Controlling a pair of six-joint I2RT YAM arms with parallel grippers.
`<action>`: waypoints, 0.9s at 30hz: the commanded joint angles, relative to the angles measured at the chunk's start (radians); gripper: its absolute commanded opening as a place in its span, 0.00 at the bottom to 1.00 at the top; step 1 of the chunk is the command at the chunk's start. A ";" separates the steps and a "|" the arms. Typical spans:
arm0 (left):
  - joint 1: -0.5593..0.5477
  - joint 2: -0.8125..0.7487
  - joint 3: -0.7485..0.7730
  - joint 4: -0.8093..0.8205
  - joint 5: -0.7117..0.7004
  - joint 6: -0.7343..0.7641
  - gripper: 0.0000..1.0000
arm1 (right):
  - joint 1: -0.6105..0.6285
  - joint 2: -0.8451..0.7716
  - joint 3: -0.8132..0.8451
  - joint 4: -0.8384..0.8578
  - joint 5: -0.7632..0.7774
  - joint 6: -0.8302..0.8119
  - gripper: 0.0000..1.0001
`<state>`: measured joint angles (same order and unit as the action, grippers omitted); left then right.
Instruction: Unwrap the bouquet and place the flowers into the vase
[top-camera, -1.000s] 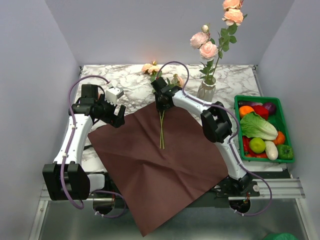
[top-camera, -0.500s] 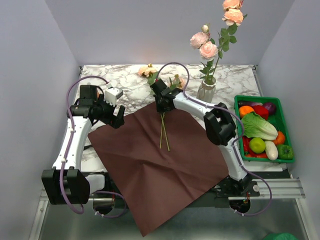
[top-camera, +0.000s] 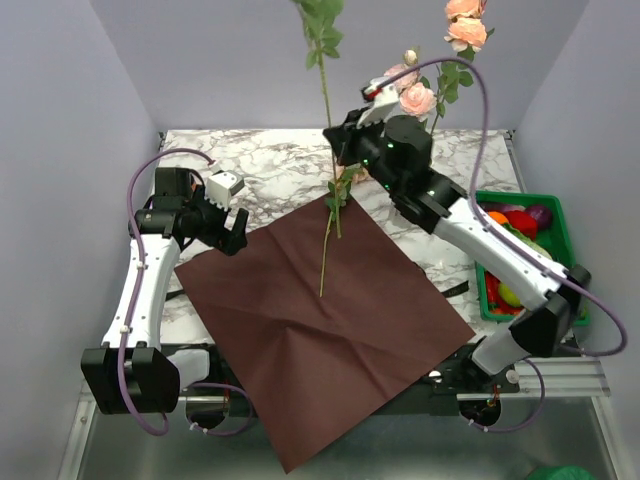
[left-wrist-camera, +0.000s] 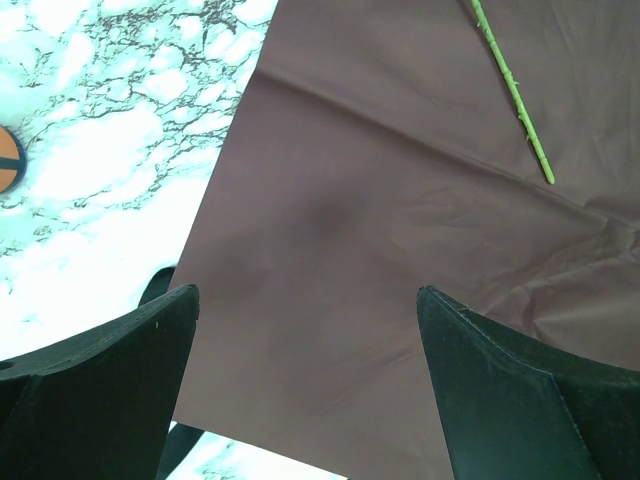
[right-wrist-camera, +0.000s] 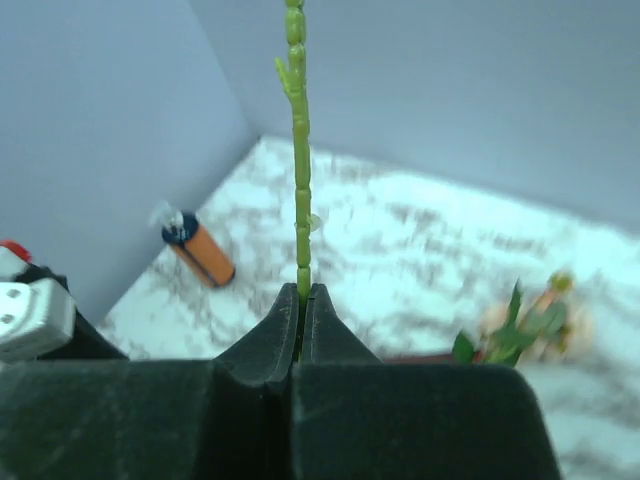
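Observation:
My right gripper (top-camera: 342, 150) (right-wrist-camera: 303, 290) is raised above the table's far middle. It is shut on the thin green stem of one of the flowers (top-camera: 325, 100) (right-wrist-camera: 300, 200). That stem stands nearly upright, leaves at the top, its lower end (left-wrist-camera: 510, 90) over the dark red paper (top-camera: 310, 330). The paper lies spread flat. Another flower (right-wrist-camera: 545, 310) lies with its stem on the paper and its bloom on the marble beyond it. Pink blooms (top-camera: 418, 100) rise behind my right arm, which hides the vase. My left gripper (top-camera: 225, 235) (left-wrist-camera: 308, 295) hangs open over the paper's left corner, holding nothing.
A green basket (top-camera: 525, 196) of vegetables sits at the right edge, partly behind my right arm. An orange and black cylinder (right-wrist-camera: 198, 250) stands on the marble at the far left. Grey walls close in the table on three sides.
My right gripper has shut on a stem and lifted it from the paper to nearly upright, the arm swinging up and right. The left arm has not moved.

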<state>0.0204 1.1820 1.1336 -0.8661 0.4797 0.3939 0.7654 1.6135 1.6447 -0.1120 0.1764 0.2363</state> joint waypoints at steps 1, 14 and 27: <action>0.010 -0.019 0.018 -0.022 0.003 -0.009 0.99 | 0.009 -0.145 -0.133 0.334 0.087 -0.225 0.01; 0.010 0.036 0.052 -0.011 0.017 -0.012 0.99 | -0.139 -0.313 -0.344 0.873 0.350 -0.675 0.01; 0.010 0.073 0.080 -0.014 0.023 0.006 0.99 | -0.282 -0.290 -0.416 0.929 0.342 -0.582 0.01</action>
<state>0.0242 1.2446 1.1816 -0.8700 0.4812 0.3927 0.5011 1.3144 1.2385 0.7418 0.5041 -0.3759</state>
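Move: The vase, already holding two flowering stems, stands about 18 cm to the right of the right hand and 5 cm farther out, its middle some 26 cm lower. The one flower still lying down has its middle about 3 cm ahead, 1 cm right and 36 cm below; the vegetable tray is about 47 cm right, 5 cm back and 35 cm down. From the left hand the vase is roughly 44 cm right, 15 cm ahead and 7 cm lower. The flower, already gripped by its stem, is lifted and swept right by the right hand: first rising fast with a slight draw back, then swinging across about 24 cm to high above the vase's right side, some 13 cm higher than before. The wrist tips the fingers upward and turns clockwise, roughly 40 degrees each; the fingers stay shut on the stem. ##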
